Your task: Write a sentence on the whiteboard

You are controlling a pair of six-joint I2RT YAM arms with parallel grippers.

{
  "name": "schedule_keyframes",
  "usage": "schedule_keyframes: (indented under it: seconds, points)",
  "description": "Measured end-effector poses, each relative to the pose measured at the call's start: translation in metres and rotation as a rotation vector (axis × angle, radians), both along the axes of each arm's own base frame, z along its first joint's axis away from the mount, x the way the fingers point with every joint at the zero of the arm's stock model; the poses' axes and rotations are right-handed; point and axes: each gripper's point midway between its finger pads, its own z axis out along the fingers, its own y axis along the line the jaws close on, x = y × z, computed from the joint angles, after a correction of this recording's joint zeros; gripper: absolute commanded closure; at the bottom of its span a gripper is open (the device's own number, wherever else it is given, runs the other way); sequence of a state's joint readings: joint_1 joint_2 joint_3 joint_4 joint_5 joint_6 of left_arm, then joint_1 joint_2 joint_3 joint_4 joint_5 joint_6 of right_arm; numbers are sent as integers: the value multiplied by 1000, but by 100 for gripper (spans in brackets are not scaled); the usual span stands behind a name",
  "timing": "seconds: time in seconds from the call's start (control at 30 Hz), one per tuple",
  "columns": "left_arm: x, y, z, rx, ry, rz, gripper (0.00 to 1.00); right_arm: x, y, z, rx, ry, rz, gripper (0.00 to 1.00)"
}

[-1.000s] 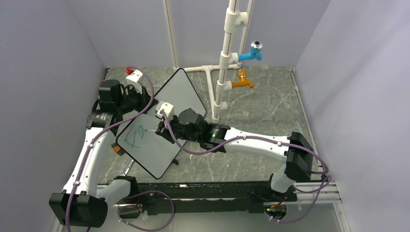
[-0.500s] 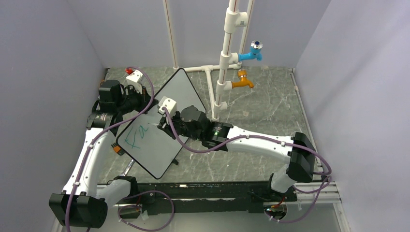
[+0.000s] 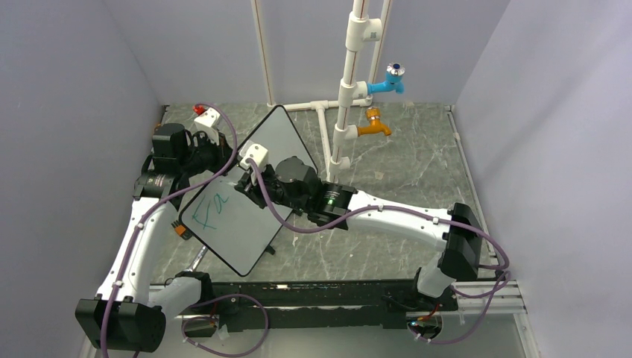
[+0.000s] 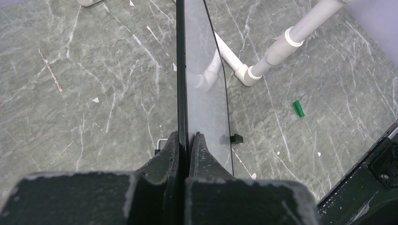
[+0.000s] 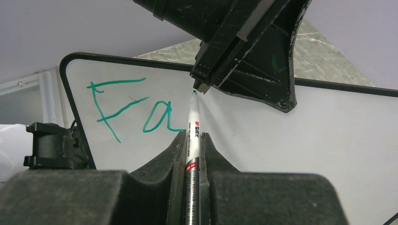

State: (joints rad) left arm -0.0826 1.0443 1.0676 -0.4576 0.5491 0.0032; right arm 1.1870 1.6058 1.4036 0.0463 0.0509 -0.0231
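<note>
The whiteboard [image 3: 240,233] is held tilted above the table, with my left gripper [image 3: 209,154] shut on its far left edge. In the left wrist view that gripper [image 4: 187,136] pinches the black rim, and the whiteboard [image 4: 204,84] runs away edge-on. The sentence [image 5: 131,110] reads "Fa" in green; from above the sentence [image 3: 209,209] sits near the board's left corner. My right gripper [image 5: 192,137] is shut on a silver marker [image 5: 193,123]. The marker's green tip is at the board, just right of the "a". From above, my right gripper [image 3: 252,189] hangs over the board's middle.
A white pipe stand [image 3: 344,97] with a blue tap [image 3: 393,78] and an orange tap [image 3: 375,125] rises behind the board. A small green cap [image 4: 298,108] lies on the marble table [image 3: 402,171] near a pipe [image 4: 281,51]. Purple walls close in on three sides.
The "a" has been completed after the "F". My right gripper has carried the marker up along the board. The left gripper and the board have stayed put.
</note>
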Motion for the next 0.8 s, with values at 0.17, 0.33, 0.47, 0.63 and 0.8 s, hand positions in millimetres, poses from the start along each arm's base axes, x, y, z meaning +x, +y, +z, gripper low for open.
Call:
schedule_keyframes:
  seconds: [0.17, 0.33, 0.47, 0.63, 0.8]
  points:
    - [0, 0, 0, 0, 0, 0, 100, 0, 1, -9, -15, 8, 0, 100]
    - [0, 1, 0, 3, -1, 2, 100, -2, -2, -27, -43, 27, 0, 100]
    - [1, 1, -1, 4, -1, 3, 100, -6, -8, -44, -63, 60, 0, 100]
    - [1, 1, -1, 5, -2, 4, 100, -11, -17, -65, -94, 101, -4, 100]
    - [0, 1, 0, 4, -2, 3, 100, -13, -19, -68, -98, 113, -7, 100]
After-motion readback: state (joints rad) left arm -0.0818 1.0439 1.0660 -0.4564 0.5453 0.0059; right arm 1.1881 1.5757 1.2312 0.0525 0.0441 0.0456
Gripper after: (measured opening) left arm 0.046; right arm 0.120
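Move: To the right hand's left lies the blank whiteboard spot for the next letter, about 6 cm left, 2 cm ahead and 4 cm below. Beside it the green "a" is level fore and aft with this hand, some 9 cm left and 4 cm down; the "F" is roughly 4 cm back, 13 cm left and 5 cm down. From the left hand, which grips the board's edge, that spot is about 7 cm back, 2 cm left and 5 cm below. Drawing one straight stroke just right of the "a", the right hand sinks about 7 cm along the leaning whiteboard, easing some 2 cm to its right on the way, then stops with the pen tip on the board. The wrist tips the pen down by roughly 10 degrees and the fingers keep their pinch on it, while the left hand stays put, still clamping the board's edge to hold it leaning. ##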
